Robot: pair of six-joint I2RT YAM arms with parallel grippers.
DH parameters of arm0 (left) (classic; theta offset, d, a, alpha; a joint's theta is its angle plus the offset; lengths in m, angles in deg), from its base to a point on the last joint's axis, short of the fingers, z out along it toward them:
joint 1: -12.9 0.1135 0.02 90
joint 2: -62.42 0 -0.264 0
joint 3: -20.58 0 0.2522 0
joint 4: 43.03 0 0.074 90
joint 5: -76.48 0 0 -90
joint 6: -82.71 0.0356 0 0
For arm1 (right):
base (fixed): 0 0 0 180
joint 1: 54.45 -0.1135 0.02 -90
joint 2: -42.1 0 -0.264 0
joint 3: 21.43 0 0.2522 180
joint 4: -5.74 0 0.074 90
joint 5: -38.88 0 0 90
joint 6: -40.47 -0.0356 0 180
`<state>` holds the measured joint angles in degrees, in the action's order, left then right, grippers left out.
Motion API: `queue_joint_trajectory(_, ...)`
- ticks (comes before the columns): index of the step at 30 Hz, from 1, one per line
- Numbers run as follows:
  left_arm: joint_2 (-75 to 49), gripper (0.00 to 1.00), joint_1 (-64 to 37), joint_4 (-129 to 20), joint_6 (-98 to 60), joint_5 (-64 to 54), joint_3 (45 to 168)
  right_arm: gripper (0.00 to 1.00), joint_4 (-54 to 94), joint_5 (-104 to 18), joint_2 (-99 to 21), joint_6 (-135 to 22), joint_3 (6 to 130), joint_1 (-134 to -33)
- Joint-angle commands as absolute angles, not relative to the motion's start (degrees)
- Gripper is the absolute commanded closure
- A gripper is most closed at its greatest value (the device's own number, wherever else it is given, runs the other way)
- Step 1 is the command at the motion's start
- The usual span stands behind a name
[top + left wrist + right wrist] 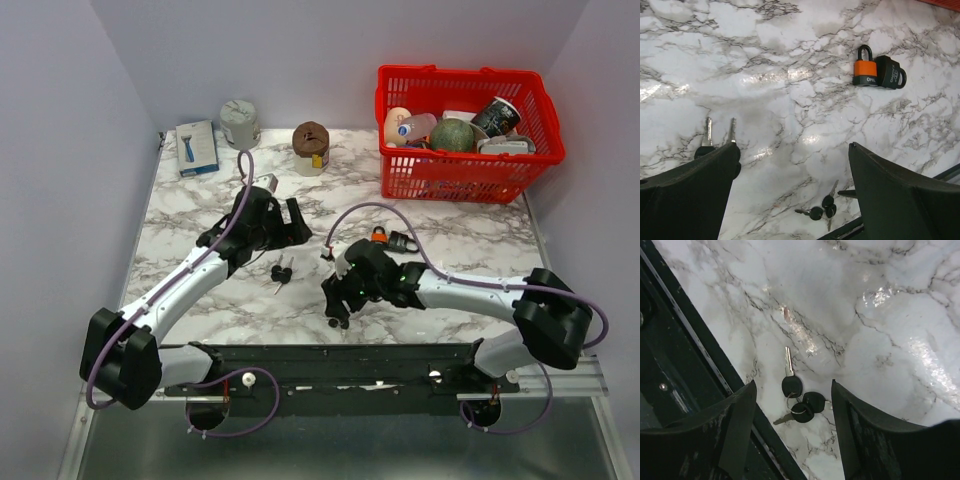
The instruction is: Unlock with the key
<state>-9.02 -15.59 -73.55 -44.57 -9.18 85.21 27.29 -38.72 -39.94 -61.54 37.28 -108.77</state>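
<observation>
An orange padlock (864,67) lies flat on the marble beside a black padlock (890,74); the top view shows both, orange (380,236) and black (404,242), at mid-table. A bunch of three black-headed keys (800,396) on a ring lies near the front edge, directly under my right gripper (793,385), which is open with a finger on either side. The bunch (822,207) also shows low in the left wrist view. More keys (281,272) lie left of centre, their heads hidden behind my left finger (695,190). My left gripper (794,147) hangs wide open above bare marble, holding nothing.
A red basket (450,178) full of items stands at the back right. Along the back sit a blue box (197,147), a grey can (240,123) and a brown-lidded jar (311,148). The black mounting rail (690,365) runs just beside the key bunch.
</observation>
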Motion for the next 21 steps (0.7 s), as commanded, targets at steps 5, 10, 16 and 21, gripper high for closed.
queue_joint_trajectory(5,-4.2,0.01,-12.8,-78.5,-43.5,-10.2,82.1,0.33,31.0,-46.4,-46.6,-54.7,39.4,-116.0)
queue_joint_trajectory(10,-2.1,0.01,-11.6,-78.2,-44.2,-9.3,80.0,0.34,32.2,-48.2,-45.4,-52.1,38.4,-117.5)
queue_joint_trajectory(16,-1.7,0.01,-11.2,-78.1,-44.8,-9.0,79.6,0.35,34.3,-50.6,-47.8,-50.9,41.1,-119.5)
queue_joint_trajectory(21,-0.7,0.01,-10.9,-78.4,-44.8,-9.0,79.8,0.36,36.4,-53.1,-49.8,-52.1,42.7,-120.4)
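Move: The loose key bunch near the table's front edge lies almost under the open right gripper, some 3 cm back of it, neither left nor right, and about 6 cm down. At that same depth, the other key bunch is about 12 cm ahead and 13 cm left of the right hand, the orange padlock about 21 cm ahead and 10 cm right, and the black padlock 20 cm ahead and 15 cm right. From the left hand, the loose bunch lies roughly 19 cm back, 11 cm right and 15 cm down. Down about 4.5 cm and back some 3 cm, the right hand sinks towards the loose key bunch, then all but halts just above the table while its wrist goes on turning, some 20 degrees in all, so the fingers point more steeply down. They stay open on either side of the bunch. The emptied left hand slips sideways left and a little back, its gripper wide open. ##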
